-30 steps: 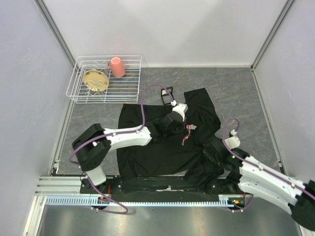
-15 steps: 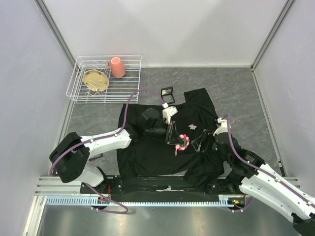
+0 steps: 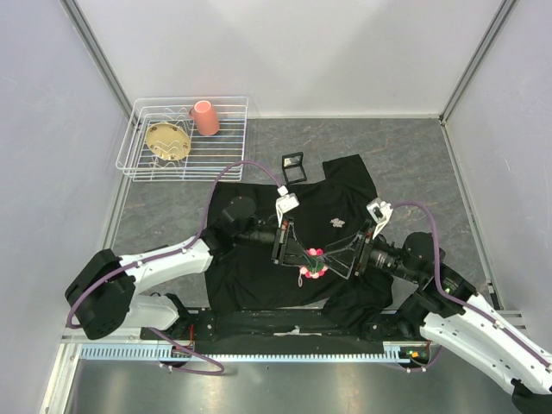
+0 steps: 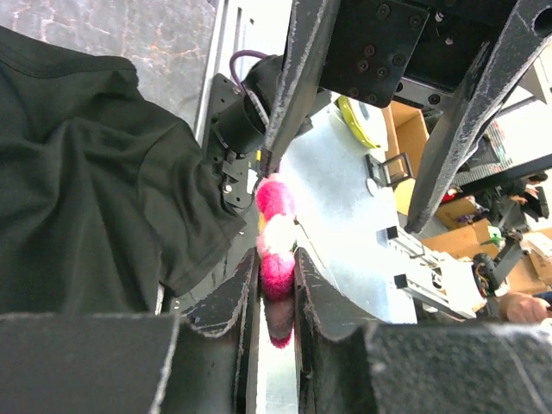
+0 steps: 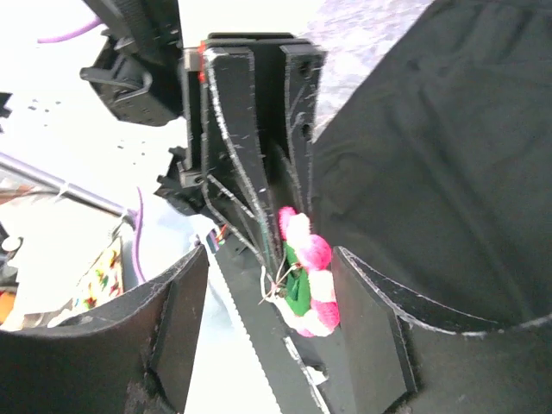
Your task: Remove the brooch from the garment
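The garment point(image 3: 246, 280), a large black short-sleeved shirt, lies spread on the grey table; it also shows in the left wrist view point(image 4: 86, 198) and the right wrist view point(image 5: 431, 155). The brooch point(image 3: 312, 261), a ring of pink and white pom-poms with a green middle, hangs in the air above the shirt's front part, clear of the cloth. My left gripper point(image 3: 300, 256) is shut on the brooch point(image 4: 274, 233), pinching its lower edge point(image 4: 276, 263). My right gripper point(image 3: 343, 257) faces it, open, its jaws either side of the brooch point(image 5: 310, 276) without touching it.
A white wire rack point(image 3: 138, 159) at the back left holds a pink cup point(image 3: 205, 117) and a tan dish point(image 3: 166, 140). A small black-framed square point(image 3: 293, 166) lies behind the shirt. A small pale mark point(image 3: 335, 222) sits on the shirt's chest.
My left gripper has drawn back toward the near edge, carrying the brooch up off the shirt. My right arm has swung in from the right and now faces it with open jaws.
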You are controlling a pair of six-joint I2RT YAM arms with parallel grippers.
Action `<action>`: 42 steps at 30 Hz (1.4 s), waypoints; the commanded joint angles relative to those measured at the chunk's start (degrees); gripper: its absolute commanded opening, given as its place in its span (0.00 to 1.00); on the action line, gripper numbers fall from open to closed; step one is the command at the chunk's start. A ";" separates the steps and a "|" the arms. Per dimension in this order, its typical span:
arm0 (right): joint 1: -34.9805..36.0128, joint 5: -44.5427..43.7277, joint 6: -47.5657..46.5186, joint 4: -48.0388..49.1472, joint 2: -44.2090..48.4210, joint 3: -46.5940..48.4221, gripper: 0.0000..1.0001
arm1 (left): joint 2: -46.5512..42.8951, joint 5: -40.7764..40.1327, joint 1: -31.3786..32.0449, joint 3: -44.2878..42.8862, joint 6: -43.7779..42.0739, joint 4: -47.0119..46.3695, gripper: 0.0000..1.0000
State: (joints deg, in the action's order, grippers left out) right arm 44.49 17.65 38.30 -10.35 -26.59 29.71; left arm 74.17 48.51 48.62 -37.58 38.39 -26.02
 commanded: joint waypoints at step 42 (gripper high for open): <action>0.07 12.14 -1.39 11.93 -4.88 -5.54 0.43 | 3.26 5.63 -2.83 -0.74 12.23 -9.75 0.02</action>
State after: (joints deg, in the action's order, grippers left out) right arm 44.21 26.87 37.82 -2.42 -32.05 25.04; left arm 76.36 55.02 46.22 -35.94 48.80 -31.88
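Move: The left fingers still pinch the flower brooch, its middle some 3 cm to their right and 1 cm back. From the right hand the brooch lies about 4 cm left, 1 cm back and 2 cm below. The silver ornament on the garment is roughly 12 cm ahead of the right hand, 5 cm to its right and 22 cm below. Right hand draws back 2 cm, then sinks 4 cm and left around the held brooch, fingers partly closing. ##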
